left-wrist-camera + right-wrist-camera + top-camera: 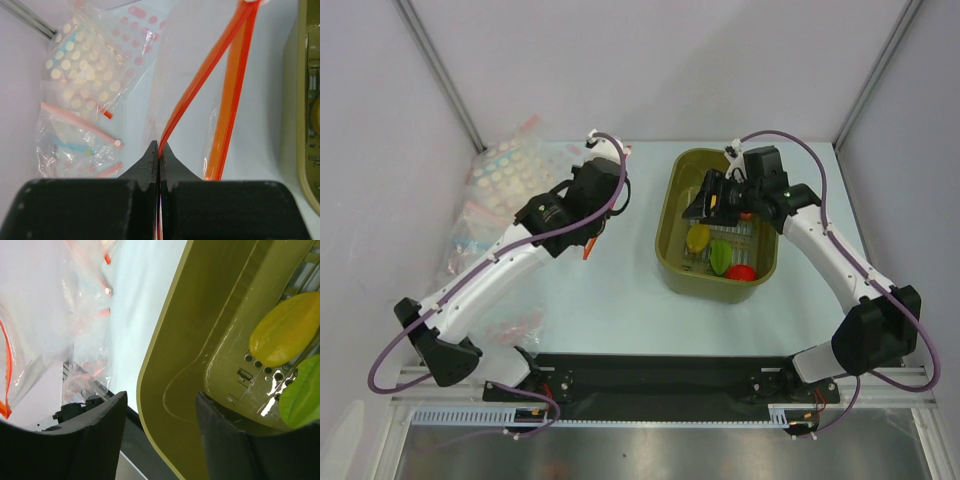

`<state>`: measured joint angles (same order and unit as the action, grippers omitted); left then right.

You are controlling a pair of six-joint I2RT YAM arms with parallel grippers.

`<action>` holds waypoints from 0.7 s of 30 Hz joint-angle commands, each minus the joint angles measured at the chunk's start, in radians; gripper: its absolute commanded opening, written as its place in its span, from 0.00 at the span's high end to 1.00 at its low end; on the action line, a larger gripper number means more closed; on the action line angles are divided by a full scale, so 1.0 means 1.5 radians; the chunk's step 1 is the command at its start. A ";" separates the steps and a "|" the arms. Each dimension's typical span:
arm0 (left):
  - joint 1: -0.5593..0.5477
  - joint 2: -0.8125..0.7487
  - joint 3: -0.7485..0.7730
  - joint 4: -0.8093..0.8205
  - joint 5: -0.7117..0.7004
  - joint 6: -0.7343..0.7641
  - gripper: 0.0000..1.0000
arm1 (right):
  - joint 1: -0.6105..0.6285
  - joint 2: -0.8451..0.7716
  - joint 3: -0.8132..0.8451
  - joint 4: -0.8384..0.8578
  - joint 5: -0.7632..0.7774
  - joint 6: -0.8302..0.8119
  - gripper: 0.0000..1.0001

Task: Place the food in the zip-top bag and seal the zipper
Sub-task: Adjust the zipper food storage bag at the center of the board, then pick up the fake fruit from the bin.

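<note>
My left gripper [159, 150] is shut on one side of the orange-red zipper [200, 85] of the clear zip-top bag [187, 60] and holds the mouth parted. In the top view this gripper [592, 232] is left of the basket, and a bit of the zipper [588, 247] shows below it. My right gripper [706, 205] is open and empty over the left part of the olive-green basket [672, 215]; its jaws [160, 400] are clear of the basket's wall. The food lies in the basket: a yellow piece [285, 330], a green piece [302, 400], and two red fruits [740, 272] [747, 214].
A heap of other clear bags with pale dots and pink or blue strips [85, 75] lies at the far left [495, 190]. The basket's edge [307, 125] is just right of the held bag. Frame posts stand at the back corners.
</note>
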<state>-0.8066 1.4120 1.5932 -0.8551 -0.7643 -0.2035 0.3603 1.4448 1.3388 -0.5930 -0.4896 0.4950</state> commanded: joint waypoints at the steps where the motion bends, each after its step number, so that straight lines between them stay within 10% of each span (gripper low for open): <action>1: 0.004 -0.041 -0.026 0.049 0.003 0.051 1.00 | -0.007 -0.001 -0.006 0.026 -0.005 -0.019 0.36; 12: 0.013 -0.058 -0.123 0.107 0.082 0.020 1.00 | -0.018 0.118 0.019 -0.034 0.175 -0.042 0.08; 21: 0.019 -0.063 -0.168 0.153 0.178 -0.003 1.00 | -0.020 0.246 0.049 0.001 0.218 -0.040 0.08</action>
<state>-0.7841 1.3590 1.3479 -0.6907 -0.5678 -0.1841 0.3336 1.7763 1.3582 -0.6296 -0.1982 0.4435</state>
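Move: In the bin, the oval yellow fruit lies about 7 cm ahead of the right gripper, 2 cm to its right and some 21 cm below. The green vegetable is 4 cm nearer and 5 cm right of the fruit, the red tomato 8 cm nearer and 10 cm right of it. From the left gripper, already holding the bag by its zipper, open board is 3 cm right and 30 cm below; the bin's middle is 10 cm ahead, 25 right, 25 below. Plunge the right gripper about 14 cm down into the bin towards the yellow fruit, carrying it a little forward and right as the half-open fingers spread wide and the wrist tips some 20 degrees more downward. Meanwhile keep the left fingers shut on the bag's zipper and lower it about 6 cm towards the board, easing right. ##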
